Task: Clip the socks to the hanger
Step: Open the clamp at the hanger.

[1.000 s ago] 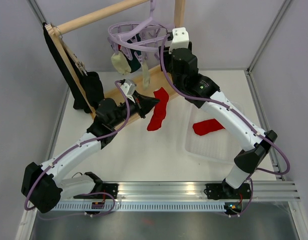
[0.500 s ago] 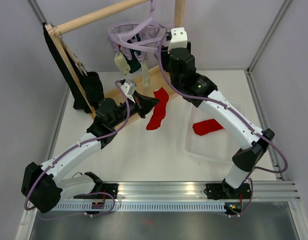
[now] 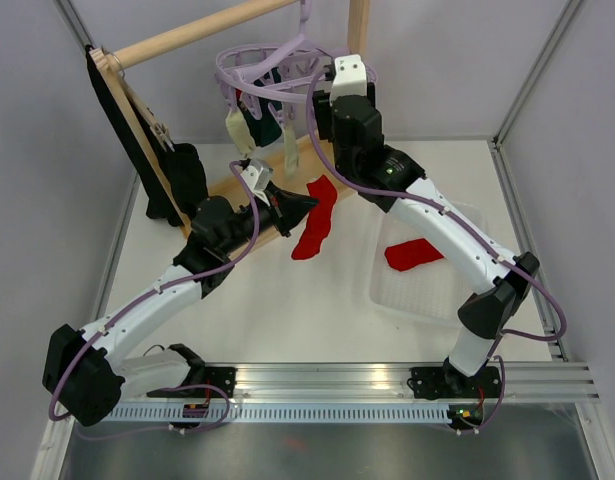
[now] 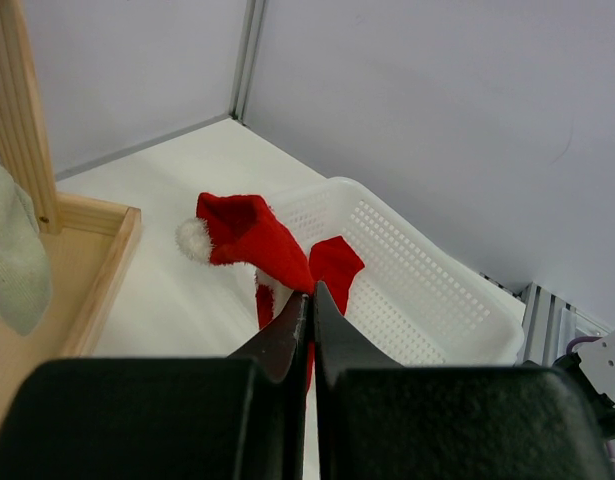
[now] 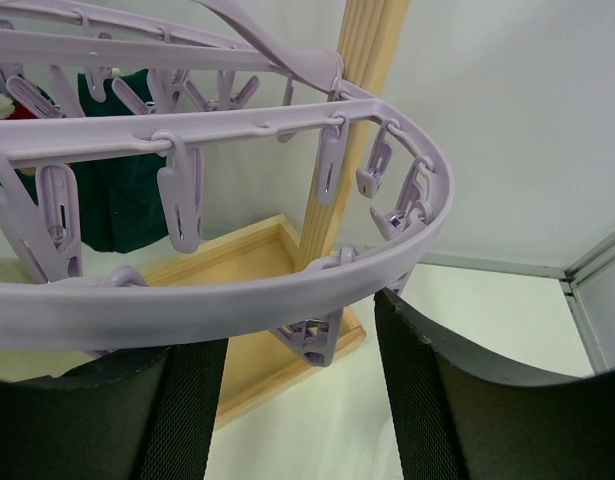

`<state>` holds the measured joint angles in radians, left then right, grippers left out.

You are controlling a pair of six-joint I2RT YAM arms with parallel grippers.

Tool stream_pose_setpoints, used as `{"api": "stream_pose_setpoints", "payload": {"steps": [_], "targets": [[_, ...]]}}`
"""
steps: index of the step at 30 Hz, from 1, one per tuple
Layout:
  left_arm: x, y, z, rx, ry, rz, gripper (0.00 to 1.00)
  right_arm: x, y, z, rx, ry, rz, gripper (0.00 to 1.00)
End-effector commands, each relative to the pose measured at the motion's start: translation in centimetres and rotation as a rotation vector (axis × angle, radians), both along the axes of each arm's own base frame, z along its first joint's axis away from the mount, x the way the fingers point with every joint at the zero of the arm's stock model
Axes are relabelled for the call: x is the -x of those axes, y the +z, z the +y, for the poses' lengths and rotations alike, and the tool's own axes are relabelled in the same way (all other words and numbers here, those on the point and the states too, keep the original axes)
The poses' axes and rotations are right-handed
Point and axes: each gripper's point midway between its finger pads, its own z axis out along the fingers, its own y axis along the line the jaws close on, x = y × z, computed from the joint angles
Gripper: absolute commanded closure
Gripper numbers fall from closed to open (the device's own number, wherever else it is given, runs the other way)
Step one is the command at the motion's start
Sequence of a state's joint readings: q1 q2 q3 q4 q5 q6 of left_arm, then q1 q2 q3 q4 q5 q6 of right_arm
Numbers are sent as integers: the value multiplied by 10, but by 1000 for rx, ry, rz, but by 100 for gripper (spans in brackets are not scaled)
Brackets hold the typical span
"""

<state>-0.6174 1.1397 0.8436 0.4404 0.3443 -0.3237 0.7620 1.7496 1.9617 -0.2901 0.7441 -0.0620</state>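
Observation:
The lavender hanger (image 3: 272, 68) hangs from the wooden rack, with cream socks (image 3: 237, 128) and a dark teal sock (image 3: 266, 126) clipped to it. My left gripper (image 3: 299, 206) is shut on a red sock (image 3: 318, 216) with a white toe (image 4: 194, 238), which it holds well above the table. A second red sock (image 3: 415, 252) lies in the white basket (image 3: 437, 300). At the hanger's right rim, my right gripper (image 5: 299, 372) is open. Its fingers (image 5: 415, 390) stand either side of a dangling clip (image 5: 323, 342) under the outer ring (image 5: 237, 300).
The wooden rack's post (image 5: 359, 110) and base tray (image 5: 249, 300) stand right behind the hanger. A long black cloth (image 3: 137, 150) hangs at the rack's left end. Grey walls close in the back and both sides.
The right gripper has shifted left and closer in under the hanger's rim, and its jaws have narrowed slightly. The hanging socks have swung a little. The left arm has not moved.

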Motion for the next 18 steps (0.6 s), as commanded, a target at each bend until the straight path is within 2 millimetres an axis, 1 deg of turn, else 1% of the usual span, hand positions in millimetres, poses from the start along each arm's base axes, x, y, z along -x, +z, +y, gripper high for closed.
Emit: {"api": "stream_pose_setpoints", "payload": {"steps": [1,10,11,13,18], "targets": [[3,11,1,-3,-3,-49,98,0,26,-6,-13,-41,-63,35],[2,9,0,-6,-6,-43,98,-1,26,-6,-2,-46,-65,47],[2,9,0,-6,-3,-43,98,-2,25,-6,-1,-46,-64,52],[2,10,0,-4,-3,-45,98,-1,26,-5,-7,-41,-66,55],[2,9,0,-6,-3,-43,98,0,28,-6,-13,-38,-66,67]]}}
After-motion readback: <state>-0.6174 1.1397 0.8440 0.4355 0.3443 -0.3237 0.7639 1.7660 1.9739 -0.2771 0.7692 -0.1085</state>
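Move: The right hand's half-open fingers straddle the empty clamp under the hanger's near rim, which sits about 2 cm ahead, level with them and in line. A pale sock hangs from that rim some 9 cm to the hand's left, about 2 cm ahead and 6 cm lower; the wooden post rises roughly 20 cm straight ahead. From the left hand, which already holds the red sock, the clamp lies about 16 cm forward, 4 cm right and 9 cm up. The right fingers close in on the clamp's two sides from roughly two-thirds open to two-fifths, coming up against it by the end, with grip effort rising. The hand itself stays in place, shifting less than half a centimetre and hardly turning. The left hand holds still, keeping its pinch on the red sock. ##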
